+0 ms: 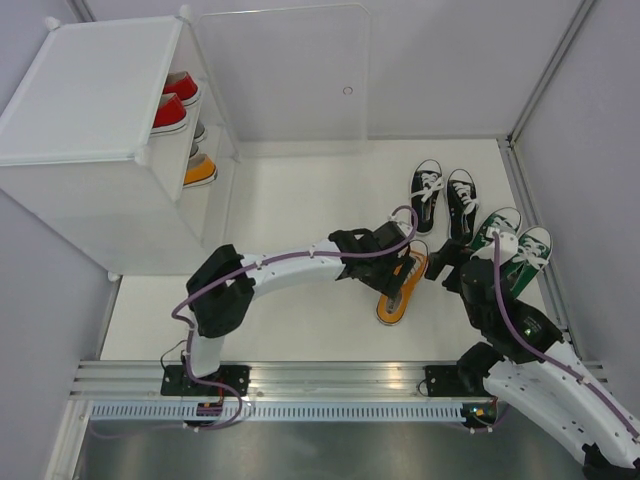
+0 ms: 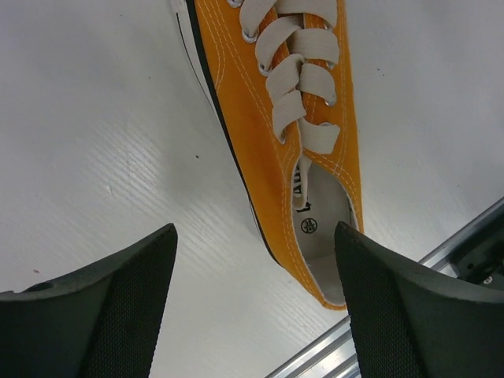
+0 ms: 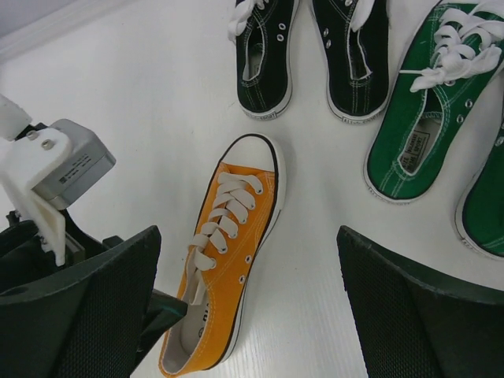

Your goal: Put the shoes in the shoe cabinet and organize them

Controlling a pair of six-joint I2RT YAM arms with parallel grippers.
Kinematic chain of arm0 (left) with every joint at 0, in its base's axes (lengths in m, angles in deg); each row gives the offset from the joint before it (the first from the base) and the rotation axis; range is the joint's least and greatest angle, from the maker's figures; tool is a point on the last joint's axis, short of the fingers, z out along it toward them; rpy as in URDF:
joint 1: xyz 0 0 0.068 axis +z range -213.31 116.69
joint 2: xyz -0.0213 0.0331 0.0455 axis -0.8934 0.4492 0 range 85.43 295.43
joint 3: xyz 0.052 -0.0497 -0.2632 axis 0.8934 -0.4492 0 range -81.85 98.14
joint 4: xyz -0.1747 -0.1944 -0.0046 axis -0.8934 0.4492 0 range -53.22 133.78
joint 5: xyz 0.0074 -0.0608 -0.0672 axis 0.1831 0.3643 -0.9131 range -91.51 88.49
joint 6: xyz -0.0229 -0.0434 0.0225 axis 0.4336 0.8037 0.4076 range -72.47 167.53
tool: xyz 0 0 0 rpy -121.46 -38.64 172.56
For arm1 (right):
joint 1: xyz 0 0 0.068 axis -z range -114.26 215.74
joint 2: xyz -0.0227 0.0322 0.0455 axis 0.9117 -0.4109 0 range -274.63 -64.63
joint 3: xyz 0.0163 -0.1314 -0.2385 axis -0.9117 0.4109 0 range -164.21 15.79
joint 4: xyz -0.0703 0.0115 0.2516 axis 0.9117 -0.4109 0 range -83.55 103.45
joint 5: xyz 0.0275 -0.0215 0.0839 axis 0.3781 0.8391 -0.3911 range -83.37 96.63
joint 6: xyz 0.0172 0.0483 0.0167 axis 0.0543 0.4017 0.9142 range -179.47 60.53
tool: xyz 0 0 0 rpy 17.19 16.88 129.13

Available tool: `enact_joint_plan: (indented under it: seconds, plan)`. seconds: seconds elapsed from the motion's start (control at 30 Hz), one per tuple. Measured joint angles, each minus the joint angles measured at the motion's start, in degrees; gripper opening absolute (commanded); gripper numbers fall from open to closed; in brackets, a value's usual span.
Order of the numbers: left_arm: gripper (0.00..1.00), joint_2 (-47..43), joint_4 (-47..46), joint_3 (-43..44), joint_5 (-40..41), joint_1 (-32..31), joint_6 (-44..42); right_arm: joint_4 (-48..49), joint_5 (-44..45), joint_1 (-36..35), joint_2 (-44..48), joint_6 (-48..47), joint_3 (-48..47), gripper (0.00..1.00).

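Note:
One orange shoe [image 1: 393,303] lies on the white table, toe pointing away from the arms. My left gripper [image 1: 393,262] hangs over its heel end, open; in the left wrist view the heel [image 2: 315,236] lies between the fingers, close to the right finger [image 2: 409,315]. My right gripper [image 1: 452,262] stands open just right of this shoe [image 3: 232,252] with nothing between its fingers. A black pair [image 1: 443,193] and a green pair [image 1: 512,243] rest at the right. The shoe cabinet [image 1: 90,90] at the back left holds red shoes [image 1: 175,100], a grey one [image 1: 198,132] and an orange one [image 1: 200,172].
The cabinet's clear door panel [image 1: 285,75] stands open along the back wall. An aluminium rail [image 1: 330,380] runs along the near edge by the arm bases. Grey walls close the table on both sides. The green shoes [image 3: 421,118] and black shoes [image 3: 264,55] lie ahead of my right gripper.

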State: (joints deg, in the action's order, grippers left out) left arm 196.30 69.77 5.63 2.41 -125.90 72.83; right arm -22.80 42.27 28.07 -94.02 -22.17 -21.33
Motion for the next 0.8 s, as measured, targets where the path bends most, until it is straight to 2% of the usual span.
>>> enact_joint_plan:
  seconds: [0.13, 0.23, 0.4, 0.5, 0.53, 0.6, 0.63, 0.73, 0.8]
  plan:
    - [0.72, 3.93, 0.07, 1.75, 0.28, 0.15, -0.15, -2.4, 1.03, 0.0, 2.25, 0.68, -0.04, 0.96]
    - [0.69, 7.58, 0.26, 3.85, 0.9, 0.2, -0.24, -2.67, 1.77, 0.0, 3.3, 0.92, -0.09, 0.96]
    - [0.59, 12.11, 0.33, 6.54, 2.82, 0.2, -0.26, -3.3, 2.01, 0.0, 3.34, 0.98, -0.09, 0.96]
    - [0.42, 12.96, 0.28, 7.72, 4.26, 0.09, -0.09, -3.28, 2.12, 0.0, 3.34, 0.98, -0.09, 0.95]
    - [0.33, 12.96, 0.26, 7.82, 4.98, 0.07, 0.04, -3.28, 2.16, 0.0, 3.34, 0.96, -0.09, 0.95]
    - [0.22, 12.96, 0.13, 7.74, 6.14, -0.07, 0.48, -3.28, 2.16, 0.0, 3.34, 0.96, -0.09, 0.95]
    - [0.14, 12.92, -0.02, 7.41, 7.13, -0.11, 0.63, -3.28, 2.16, 0.0, 3.37, 0.94, -0.09, 0.96]
    - [0.02, 10.54, -1.86, 3.65, 9.35, -0.07, 1.4, -3.26, 2.14, 0.0, 3.58, 0.9, -0.09, 0.95]
    - [0.02, 7.63, -2.4, -0.66, 10.6, 0.2, 2.51, -3.23, 2.14, 0.0, 3.91, 0.87, -0.09, 0.95]
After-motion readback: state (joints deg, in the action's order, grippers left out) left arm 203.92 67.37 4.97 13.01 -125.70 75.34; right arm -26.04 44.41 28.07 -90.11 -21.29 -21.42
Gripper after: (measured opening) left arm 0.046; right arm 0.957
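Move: The orange shoe lies toe outward, its middle about 3 cm ahead, 5 cm right and 6 cm below the open left gripper. From this gripper, the left black shoe is some 25 cm ahead and 11 cm right, the right black shoe 23 cm ahead and 20 cm right, and the nearer green shoe about 13 cm ahead and 28 cm right. From the right gripper, the orange shoe lies roughly 8 cm left, 2 cm back and 17 cm below. Lower the open left gripper about 6 cm onto the orange shoe's left side where the laces meet the opening, easing a little forward and right. Hold that height and shut the fingers on the upper, pinching its edge with one finger inside the opening and the other outside, then draw the gripped shoe about 3 cm left. ##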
